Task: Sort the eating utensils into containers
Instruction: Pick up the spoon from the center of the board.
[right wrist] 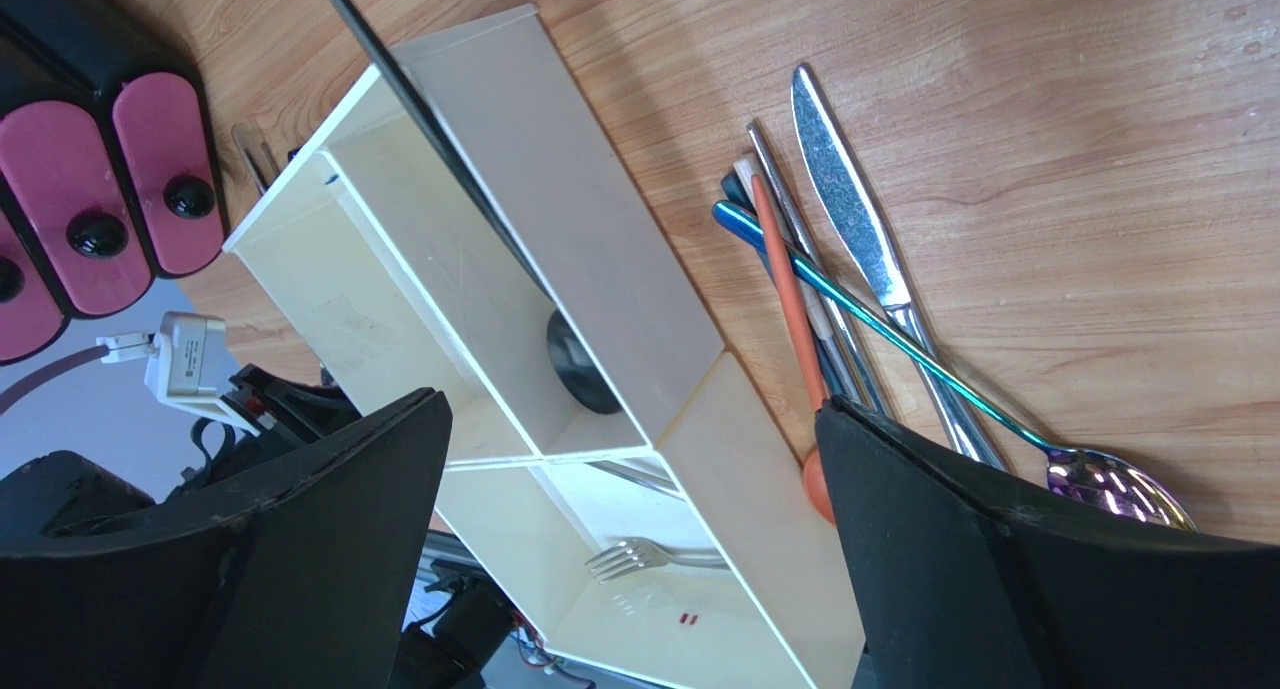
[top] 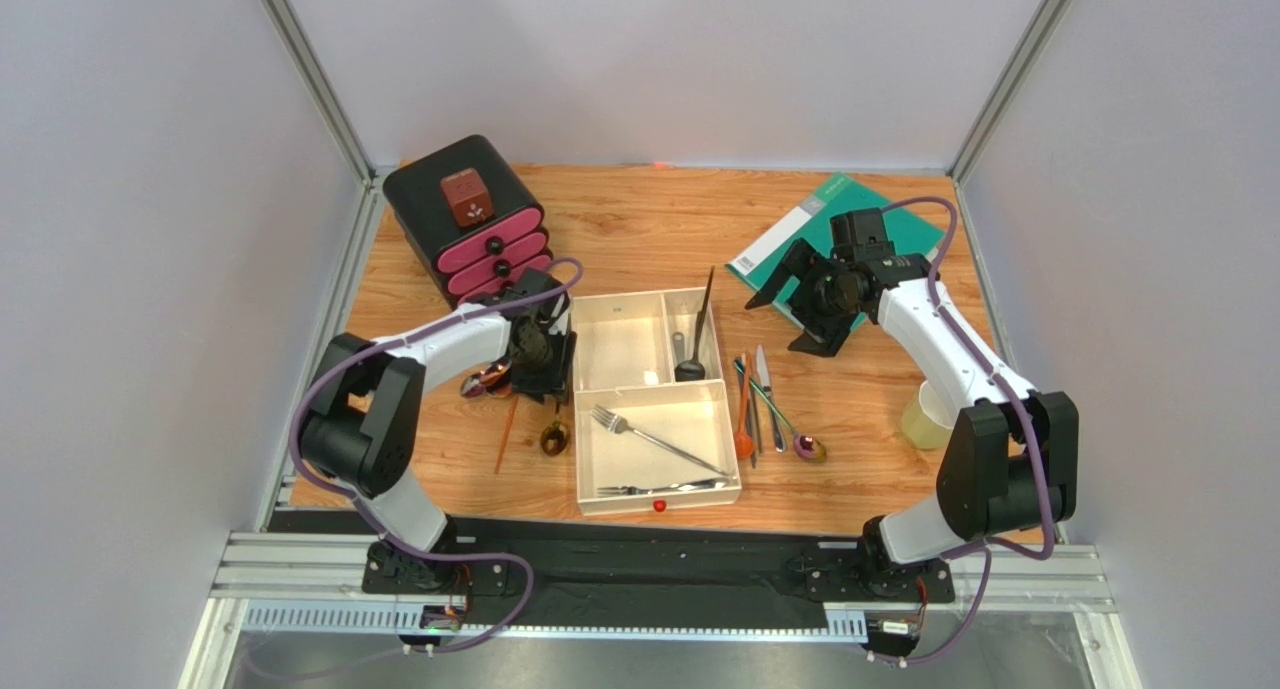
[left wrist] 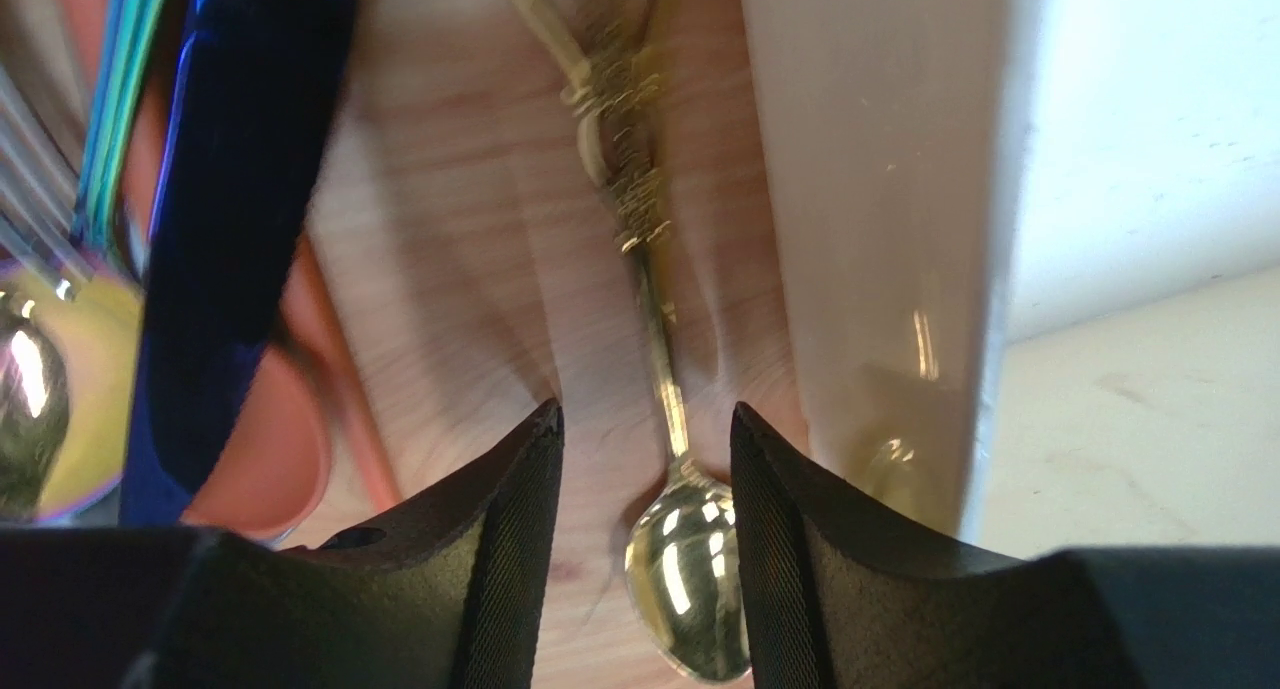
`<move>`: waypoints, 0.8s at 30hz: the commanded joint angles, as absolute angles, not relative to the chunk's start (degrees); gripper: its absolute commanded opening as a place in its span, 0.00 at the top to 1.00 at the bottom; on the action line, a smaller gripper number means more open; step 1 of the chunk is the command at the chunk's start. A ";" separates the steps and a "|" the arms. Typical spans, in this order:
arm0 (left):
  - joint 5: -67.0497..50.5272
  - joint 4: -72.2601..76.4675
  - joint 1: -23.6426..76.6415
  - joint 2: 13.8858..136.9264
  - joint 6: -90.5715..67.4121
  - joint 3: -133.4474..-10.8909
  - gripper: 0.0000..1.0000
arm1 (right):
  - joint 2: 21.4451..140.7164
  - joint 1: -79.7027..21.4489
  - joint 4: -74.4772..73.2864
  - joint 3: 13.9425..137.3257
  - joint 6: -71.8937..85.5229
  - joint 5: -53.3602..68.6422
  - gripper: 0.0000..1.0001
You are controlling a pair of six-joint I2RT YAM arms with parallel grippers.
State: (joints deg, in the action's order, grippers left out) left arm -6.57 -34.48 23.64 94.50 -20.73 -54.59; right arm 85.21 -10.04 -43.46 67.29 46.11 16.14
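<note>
The cream-white tray (top: pixel 588 431) sits mid-table. A silver fork (top: pixel 654 437) lies in its large compartment, and a black spoon (top: pixel 694 344) leans in a small one. My left gripper (top: pixel 541 362) is low beside the tray's left wall (left wrist: pixel 887 239). In the left wrist view the left gripper (left wrist: pixel 646 419) is open, its fingers either side of a gold spoon (left wrist: pixel 688 569) lying on the wood. My right gripper (top: pixel 819 292) hangs wide open and empty above the table's right side. Below the right gripper (right wrist: pixel 631 412) show the tray and loose utensils: a silver knife (right wrist: pixel 849 217), an orange piece (right wrist: pixel 789 299), a blue-green spoon (right wrist: pixel 932 374).
A black box with pink drawers (top: pixel 466 217) stands at the back left. A green book (top: pixel 827 239) lies under the right arm, and a pale yellow cup (top: pixel 932 415) is at the right. More utensils (top: pixel 496 382) lie left of the tray, including a blue-purple one (left wrist: pixel 226 224).
</note>
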 commanded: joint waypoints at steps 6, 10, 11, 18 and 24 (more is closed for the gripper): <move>-1.32 -33.57 28.21 98.35 -22.59 -58.01 0.57 | 84.03 -10.02 -41.31 67.24 46.85 16.52 0.00; -0.18 -36.98 28.21 98.88 -23.46 -59.76 0.58 | 83.32 -9.93 -41.31 66.62 46.85 16.17 0.00; -0.26 -37.70 28.21 99.05 -23.64 -60.11 0.58 | 83.06 -9.93 -41.40 66.62 46.76 16.08 0.00; 4.04 -43.32 28.21 101.25 -24.96 -62.75 0.68 | 82.88 -9.93 -41.31 67.15 46.85 16.70 0.00; 4.66 -45.26 28.30 103.27 -25.49 -64.25 0.74 | 83.50 -9.84 -41.13 68.73 45.97 17.75 0.00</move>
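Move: The gold spoon lies just under my left hand, fingers astride its neck. Its middle is about 3 cm ahead, neither left nor right, and roughly 1 cm below. The box's near wall is right beside my right-hand finger, its middle some 16 cm to the right and level ahead. The blue knife is about 7 cm left and 5 cm ahead; the orange handle crosses 7 cm to the left. From my right hand the spoon is about 36 cm left, 9 cm back and 13 cm lower. Keeping low, I bear my left hand's right finger against the box wall and shove it about 1.5 cm to the right, easing slightly forward. Then I come back left by the same amount, off the wall and over the gold spoon's neck, rolling the wrist some 10 degrees so its left side rises, while my half-open fingers narrow around the neck without yet visibly pinching. ##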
